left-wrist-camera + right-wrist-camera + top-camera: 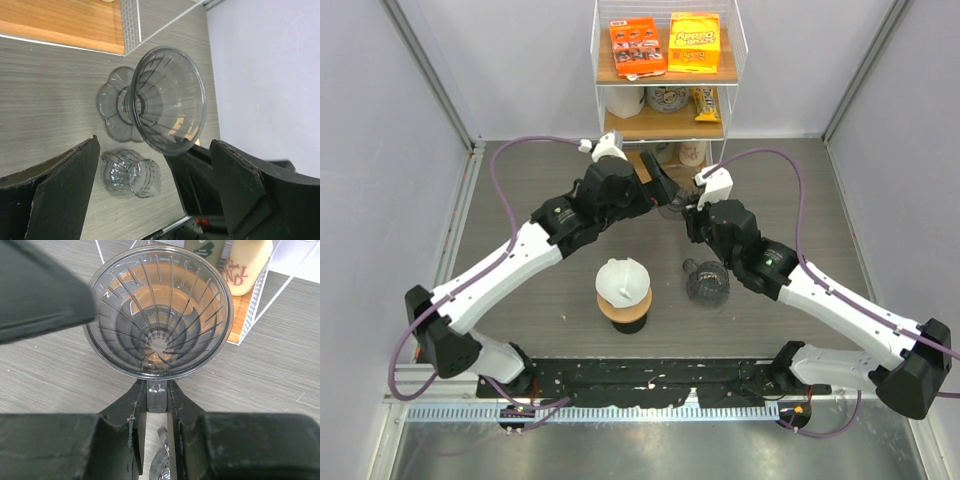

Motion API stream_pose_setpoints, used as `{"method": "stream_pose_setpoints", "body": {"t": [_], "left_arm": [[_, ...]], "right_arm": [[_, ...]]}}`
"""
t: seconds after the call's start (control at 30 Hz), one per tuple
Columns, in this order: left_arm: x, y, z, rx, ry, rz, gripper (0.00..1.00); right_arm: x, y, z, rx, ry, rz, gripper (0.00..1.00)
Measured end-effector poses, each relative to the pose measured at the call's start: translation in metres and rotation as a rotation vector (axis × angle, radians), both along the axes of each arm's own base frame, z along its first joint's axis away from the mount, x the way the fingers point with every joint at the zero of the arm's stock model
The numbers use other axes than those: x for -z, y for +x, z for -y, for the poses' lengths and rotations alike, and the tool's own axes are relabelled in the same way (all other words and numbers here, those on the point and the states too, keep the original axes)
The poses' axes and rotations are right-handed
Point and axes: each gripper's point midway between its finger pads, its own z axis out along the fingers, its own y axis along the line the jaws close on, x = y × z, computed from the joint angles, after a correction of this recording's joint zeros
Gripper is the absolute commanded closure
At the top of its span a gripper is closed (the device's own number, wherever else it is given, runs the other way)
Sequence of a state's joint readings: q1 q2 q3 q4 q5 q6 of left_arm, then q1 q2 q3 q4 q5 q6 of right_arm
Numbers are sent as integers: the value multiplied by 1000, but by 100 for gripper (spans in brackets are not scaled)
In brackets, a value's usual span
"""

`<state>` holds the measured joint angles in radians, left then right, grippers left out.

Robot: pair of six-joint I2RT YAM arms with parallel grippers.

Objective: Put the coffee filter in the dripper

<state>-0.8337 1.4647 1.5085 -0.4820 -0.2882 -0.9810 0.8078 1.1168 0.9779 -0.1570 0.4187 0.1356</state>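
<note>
The dripper (673, 208) is a clear ribbed cone held above the table in front of the shelf. My right gripper (157, 400) is shut on the dripper's handle (156, 396), below its wide mouth (157, 310). My left gripper (152, 185) is open, its fingers (65, 192) spread wide just beside the dripper (167, 100) and touching nothing. In the top view the left gripper (658, 190) and right gripper (693, 210) stand on either side of the dripper. The white coffee filter (623, 280) sits on a tan stand (624, 310) near the table's middle.
A clear glass jug (707, 283) lies right of the filter, and shows under the left gripper (131, 175). A white wire shelf (665, 75) with snack boxes stands at the back. A cream mug (247, 265) stands on its lowest board. Grey walls close both sides.
</note>
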Motion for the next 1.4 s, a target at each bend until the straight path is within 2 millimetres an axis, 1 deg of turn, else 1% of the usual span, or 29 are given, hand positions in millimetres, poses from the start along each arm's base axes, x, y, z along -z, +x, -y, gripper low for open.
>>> {"method": "stream_pose_setpoints", "body": {"t": [0.13, 0.23, 0.3, 0.37, 0.43, 0.53, 0.6, 0.7, 0.8, 0.87, 0.93, 0.97, 1.07, 1.17, 1.37, 1.4], "left_arm": [[-17, -17, -8, 77, -11, 80, 0], [-30, -26, -21, 118, -5, 146, 0], [-35, -29, -36, 123, 10, 186, 1], [-33, -28, -56, 103, 39, 212, 1], [-25, -26, -79, 67, 79, 222, 0], [-2, -24, -113, 2, 151, 207, 0], [19, -23, -135, -47, 206, 188, 0], [59, -28, -166, -117, 303, 139, 1], [91, -36, -188, -161, 371, 89, 1], [107, -40, -202, -189, 400, 60, 0], [114, -42, -215, -223, 413, 46, 0], [114, -42, -219, -238, 414, 45, 0], [107, -42, -228, -275, 406, 63, 0], [103, -42, -231, -288, 400, 76, 0], [104, -42, -233, -297, 404, 73, 0], [104, -42, -234, -299, 405, 72, 0]], "right_arm": [[0, -4, 11, 33, -4, -8, 95], [3, -15, 24, 55, 8, -21, 95], [7, -26, 36, 66, 15, -34, 95], [12, -37, 47, 69, 15, -47, 95], [17, -49, 58, 68, 15, -56, 95], [28, -66, 71, 53, 14, -79, 95], [34, -78, 76, 29, 27, -91, 94], [46, -93, 81, -12, 30, -115, 94], [56, -101, 81, -50, 26, -129, 94], [65, -106, 79, -77, 11, -150, 94], [76, -110, 78, -96, -8, -177, 94], [80, -112, 79, -98, -14, -186, 94], [91, -115, 81, -98, -30, -209, 94], [95, -116, 84, -76, -26, -221, 94], [100, -117, 89, -37, -14, -248, 93], [100, -117, 90, -32, -13, -252, 92]]}}
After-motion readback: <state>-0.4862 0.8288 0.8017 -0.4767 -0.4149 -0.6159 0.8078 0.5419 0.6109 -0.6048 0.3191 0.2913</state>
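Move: Below and behind the right hand, which already holds the clear dripper by its tab, stands the glass server: about 8 cm back, 6 cm to its right and 20 cm down. The stand with the white filter is some 14 cm back and 13 cm left of the right hand, also well below it. From the open left hand, the clear dripper is roughly 4 cm ahead, 4 cm right and 5 cm below, the glass server about 9 cm back, 11 cm right and 26 cm below. Drawing back about 12 cm, the right hand keeps its pinch on the clear dripper and carries it right and down towards the glass server, sinking mostly late and tipping nose-down some 15 degrees. The left hand, already open, lifts back from the dripper, then sweeps about 23 cm left and down, its left side rolling up, and stops there empty. ##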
